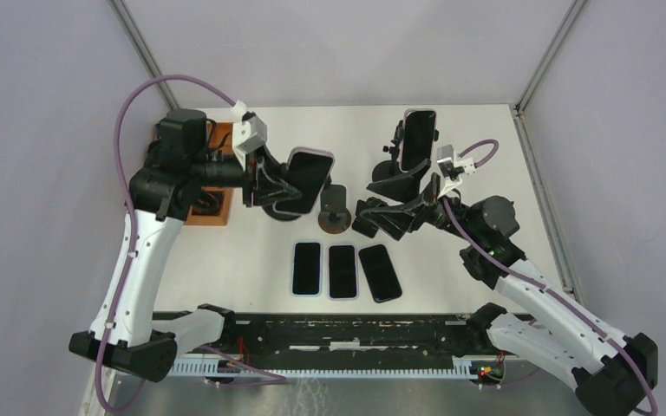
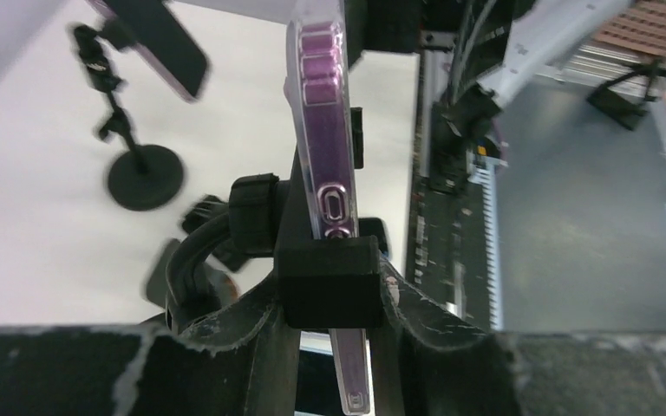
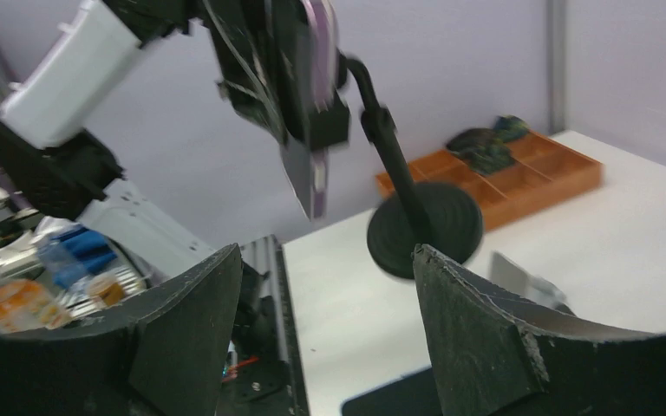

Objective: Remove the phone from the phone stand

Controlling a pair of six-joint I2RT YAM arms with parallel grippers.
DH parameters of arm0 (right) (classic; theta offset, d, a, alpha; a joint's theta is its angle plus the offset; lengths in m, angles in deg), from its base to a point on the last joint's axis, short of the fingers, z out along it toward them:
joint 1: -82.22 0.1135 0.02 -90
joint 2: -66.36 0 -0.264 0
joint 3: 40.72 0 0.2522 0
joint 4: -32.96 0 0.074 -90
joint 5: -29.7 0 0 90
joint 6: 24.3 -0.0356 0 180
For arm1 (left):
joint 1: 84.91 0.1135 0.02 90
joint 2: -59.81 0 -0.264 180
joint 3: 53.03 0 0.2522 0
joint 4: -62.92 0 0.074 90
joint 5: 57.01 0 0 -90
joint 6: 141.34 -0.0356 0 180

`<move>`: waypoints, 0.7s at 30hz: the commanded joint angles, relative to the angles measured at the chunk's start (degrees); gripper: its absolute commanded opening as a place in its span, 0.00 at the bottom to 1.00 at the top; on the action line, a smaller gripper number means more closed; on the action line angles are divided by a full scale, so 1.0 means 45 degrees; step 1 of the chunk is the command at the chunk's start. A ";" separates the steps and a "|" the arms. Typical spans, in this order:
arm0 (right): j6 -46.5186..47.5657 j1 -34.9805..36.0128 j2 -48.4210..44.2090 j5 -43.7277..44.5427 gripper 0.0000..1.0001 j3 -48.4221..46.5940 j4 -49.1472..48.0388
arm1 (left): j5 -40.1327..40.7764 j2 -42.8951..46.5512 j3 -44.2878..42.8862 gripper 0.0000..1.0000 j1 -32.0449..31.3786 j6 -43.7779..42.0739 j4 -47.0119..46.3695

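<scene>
A phone in a purple case (image 1: 308,178) sits tilted in the clamp of a black phone stand (image 1: 334,218) at mid-table. My left gripper (image 1: 270,186) is shut on it from the left. In the left wrist view the phone (image 2: 325,130) shows edge-on, with the stand's clamp block (image 2: 329,282) over its edge and my left gripper (image 2: 329,308) closed on both sides. My right gripper (image 1: 371,218) is open just right of the stand's round base. In the right wrist view the base (image 3: 416,227) lies beyond my right gripper (image 3: 325,260), with nothing between its fingers.
A second stand (image 1: 395,178) at the back right holds another dark phone (image 1: 418,139). Three dark phones (image 1: 342,271) lie flat side by side near the front. A wooden tray (image 1: 217,186) sits at the left under my left arm.
</scene>
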 commanded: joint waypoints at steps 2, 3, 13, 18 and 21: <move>0.0147 0.1989 0.0697 0.0755 0.79 -0.1301 -0.1196 | -0.1905 0.1333 0.1232 0.02 -0.0124 -0.1860 0.1708; 0.0177 0.2284 0.0805 0.0813 0.79 -0.1358 -0.1309 | -0.2073 0.1507 0.1394 0.02 -0.0126 -0.2226 0.2043; 0.1287 0.4853 0.2066 0.1801 0.82 -0.1829 -0.1257 | -0.2339 0.1891 0.2035 0.02 -0.0263 -0.7534 0.7430; 0.1455 0.5534 0.2911 0.1851 0.79 -0.2298 -0.1279 | -0.2180 0.2120 0.2491 0.02 -0.0283 -0.8316 0.7872; 0.1577 0.5884 0.3366 0.1911 0.75 -0.2578 -0.1134 | -0.2197 0.2278 0.2653 0.02 -0.0285 -0.8564 0.7872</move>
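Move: The phone, still clamped in its stand and held up by the left hand, has its middle about 4 cm to the right of that hand, 1 cm ahead and a couple above. From the right hand it lies some 13 cm left, 4 cm ahead and 8 cm higher. About 33 cm below the right hand are the empty round-based stand, 10 cm ahead and 8 cm left, and the small black stand, 11 cm ahead and 2 cm right. The phone on its stand is carried back about 10 cm and down nearly as far by the left hand, which keeps its grip and turns a little clockwise. Towards the phone's free edge comes the right hand, some 10 cm left and 7 cm back, swinging about 15 degrees counter-clockwise, its fingers staying wide open to either side of that edge; no touch can be seen. ##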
